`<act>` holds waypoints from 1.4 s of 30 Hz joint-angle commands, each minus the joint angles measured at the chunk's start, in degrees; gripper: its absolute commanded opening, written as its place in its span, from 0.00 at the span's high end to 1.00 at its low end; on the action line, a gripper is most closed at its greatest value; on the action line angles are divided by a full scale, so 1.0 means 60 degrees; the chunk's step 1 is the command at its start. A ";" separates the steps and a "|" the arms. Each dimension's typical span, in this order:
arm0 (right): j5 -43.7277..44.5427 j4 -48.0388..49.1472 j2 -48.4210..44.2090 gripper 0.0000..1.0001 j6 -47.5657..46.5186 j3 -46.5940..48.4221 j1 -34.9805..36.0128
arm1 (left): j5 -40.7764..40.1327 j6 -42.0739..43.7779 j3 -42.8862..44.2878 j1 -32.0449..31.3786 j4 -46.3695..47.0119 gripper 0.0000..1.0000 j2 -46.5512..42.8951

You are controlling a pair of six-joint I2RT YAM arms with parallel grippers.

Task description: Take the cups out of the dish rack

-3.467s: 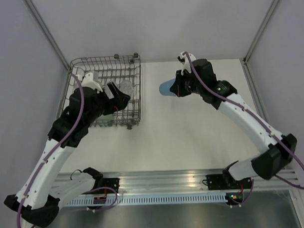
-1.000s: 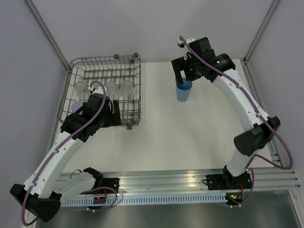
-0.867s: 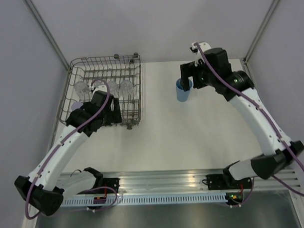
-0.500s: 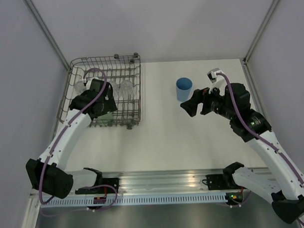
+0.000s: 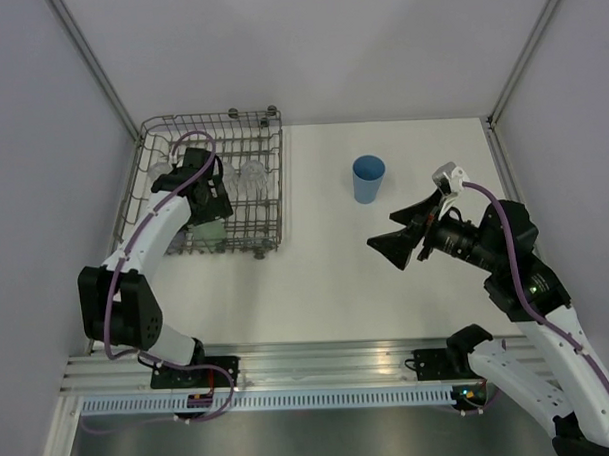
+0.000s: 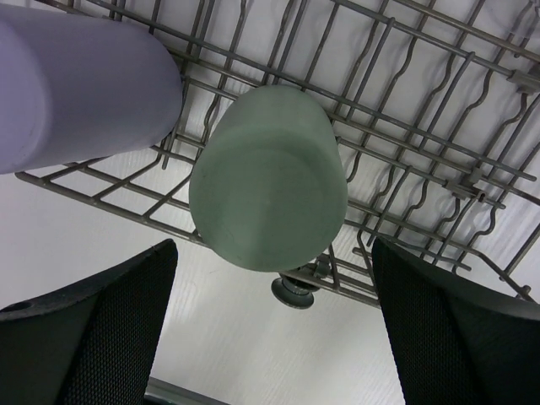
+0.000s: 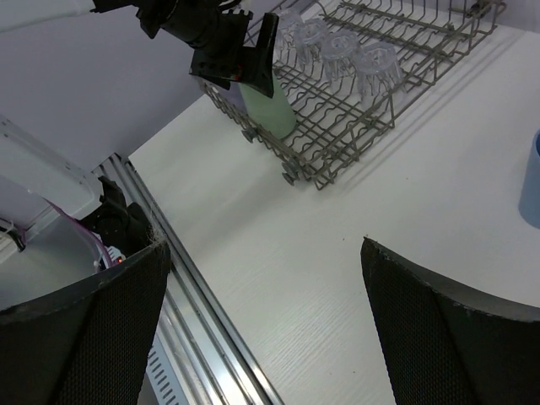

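Observation:
The grey wire dish rack (image 5: 279, 179) stands at the table's far left. In it a green cup (image 6: 268, 177) sits upside down beside a lilac-purple cup (image 6: 76, 93). Clear cups (image 7: 337, 51) stand inverted in a row further back in the rack (image 7: 405, 118). My left gripper (image 6: 272, 253) hangs open just above the green cup (image 5: 207, 232), a finger on either side, not touching. A blue cup (image 5: 369, 178) stands upright on the table, apart from both arms. My right gripper (image 5: 400, 243) is open and empty, near and right of the blue cup, pointing left.
A dark round rack foot (image 6: 294, 291) rests on the white table below the green cup. An aluminium rail (image 5: 319, 360) runs along the near edge. Grey walls and slanted frame posts (image 5: 523, 50) close in the sides and back.
My right arm has drawn back from the blue cup toward the near right, leaving it standing. My left gripper has shifted over the rack to hover above the green cup.

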 commanded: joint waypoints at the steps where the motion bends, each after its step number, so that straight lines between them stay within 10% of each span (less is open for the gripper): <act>1: -0.0851 0.0497 0.0168 0.02 0.0020 -0.0103 0.0010 | 0.0142 0.0366 0.0465 0.0182 0.0280 0.00 0.0282; 14: -0.1320 0.0776 0.0154 0.02 0.0035 -0.0235 0.0010 | 0.1065 0.0659 0.0714 0.0636 0.0574 0.17 0.0781; 27: -0.1335 0.0790 0.0036 0.02 -0.0009 -0.0220 0.0024 | 0.1241 0.0718 0.0773 0.0637 0.0457 0.98 0.0444; 42: -0.1013 0.0907 0.0183 0.02 -0.0009 -0.0205 0.0024 | 0.1840 0.0967 0.1373 0.0636 -0.0129 0.98 -0.1210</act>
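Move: The green cup, base up in the front row of the dish rack, has its middle about 3 cm ahead of the open left hand, level sideways and 4 cm below. The purple cup stands some 9 cm left of the green one, in the same row. Two clear glasses are about 13 cm ahead of the left hand, 3 cm to its left and 3 cm to its right. From the right hand, the green cup lies roughly 16 cm ahead, 32 cm left and 24 cm below. The green cup's base end is straddled as the left hand eases about 2 cm forward and 1.5 cm down, drifting slightly left and back. The wide-open fingers close about a third and pinch the cup's sides; the hand pauses, then lifts 5 to 6 cm nearly straight up, keeping its grip and tipping the fingers slightly forward. ##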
